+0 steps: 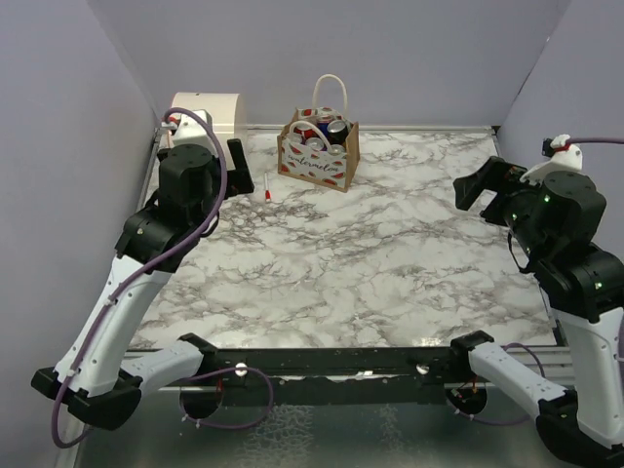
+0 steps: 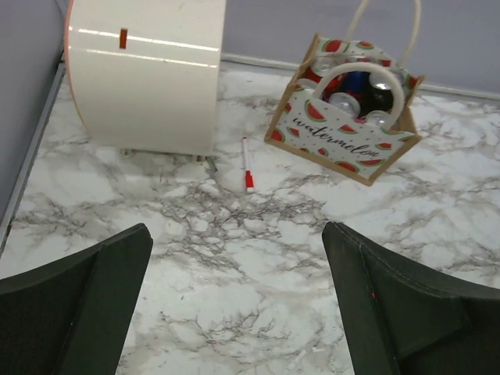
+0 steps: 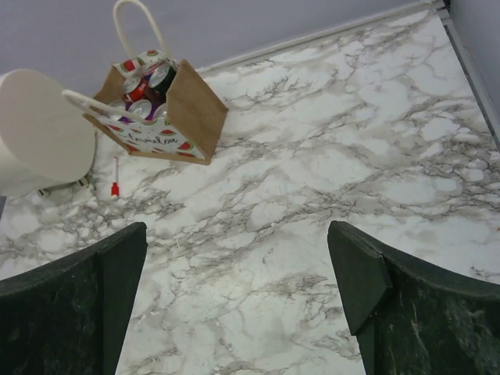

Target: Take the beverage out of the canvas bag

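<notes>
The canvas bag [image 1: 317,156], tan with watermelon prints and white loop handles, stands upright at the back middle of the marble table. Several beverage cans [image 1: 327,130] stand inside it, tops showing. The bag also shows in the left wrist view [image 2: 344,141] with the cans [image 2: 355,90], and in the right wrist view [image 3: 168,117]. My left gripper [image 1: 239,166] is open and empty, left of the bag and apart from it. My right gripper [image 1: 475,185] is open and empty, at the right side, far from the bag.
A cream cylindrical container [image 1: 205,112] lies at the back left corner, also in the left wrist view [image 2: 144,74]. A small white pen with a red cap [image 1: 268,187] lies on the table between my left gripper and the bag. Grey walls enclose the table.
</notes>
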### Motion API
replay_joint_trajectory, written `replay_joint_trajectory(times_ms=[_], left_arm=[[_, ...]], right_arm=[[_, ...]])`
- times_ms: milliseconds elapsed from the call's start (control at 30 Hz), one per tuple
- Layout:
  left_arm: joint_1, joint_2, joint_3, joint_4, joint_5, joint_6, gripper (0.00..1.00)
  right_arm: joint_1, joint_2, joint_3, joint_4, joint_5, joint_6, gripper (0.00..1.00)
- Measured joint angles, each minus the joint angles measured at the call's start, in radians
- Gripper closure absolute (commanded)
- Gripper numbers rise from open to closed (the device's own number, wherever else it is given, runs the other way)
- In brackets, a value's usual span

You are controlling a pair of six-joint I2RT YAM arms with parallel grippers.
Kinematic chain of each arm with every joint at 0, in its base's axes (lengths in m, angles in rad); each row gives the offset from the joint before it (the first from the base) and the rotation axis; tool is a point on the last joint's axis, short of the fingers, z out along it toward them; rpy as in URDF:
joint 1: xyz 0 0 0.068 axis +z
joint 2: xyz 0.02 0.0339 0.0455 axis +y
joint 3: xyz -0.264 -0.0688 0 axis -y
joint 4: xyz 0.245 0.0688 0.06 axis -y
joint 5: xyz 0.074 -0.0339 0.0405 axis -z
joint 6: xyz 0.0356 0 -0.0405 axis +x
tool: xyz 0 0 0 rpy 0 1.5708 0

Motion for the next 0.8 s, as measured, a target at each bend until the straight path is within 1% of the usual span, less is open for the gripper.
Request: replay_joint_trajectory(times_ms=[200, 433, 600, 800], left_arm=[[0.110, -0.019, -0.180, 0.058, 0.010, -0.023, 0.02], [0.246, -0.036, -0.357, 0.155, 0.079, -0.063, 0.02], [0.310, -0.036, -0.422, 0.215, 0.150, -0.100, 0.02], [0.352, -0.022, -0.448, 0.280, 0.266, -0.171, 0.03]], right_arm=[[-0.058, 0.021, -0.098, 0.043, -0.027, -0.002, 0.01], [-0.127, 0.064, -0.232, 0.116, -0.067, -0.016, 0.01], [-0.163, 0.077, -0.320, 0.182, -0.113, -0.032, 0.01], [-0.189, 0.079, -0.385, 0.261, -0.230, -0.039, 0.01]])
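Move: The canvas bag with the drink cans stands about 31 cm ahead of the left hand, 20 cm to its right and 32 cm below; for the right hand it lies some 38 cm ahead, 30 cm to the left and equally far below. The red-capped marker lies flat about 15 cm left of the bag and 6 cm nearer. From the left hand, a white bin stands roughly 33 cm ahead, 9 cm left and 27 cm below. Touching nothing, both empty hands sink quickly with fingers wide open towards the level of the canvas bag. The left drops about 13 cm, swinging some 6 cm left before easing back slightly and creeping forward, while its fingers tip about 10 degrees down and turn a little counter-clockwise, then its left side dips. The right drops about 12 cm while reaching 6 cm forward, its fingers also tipping down. ##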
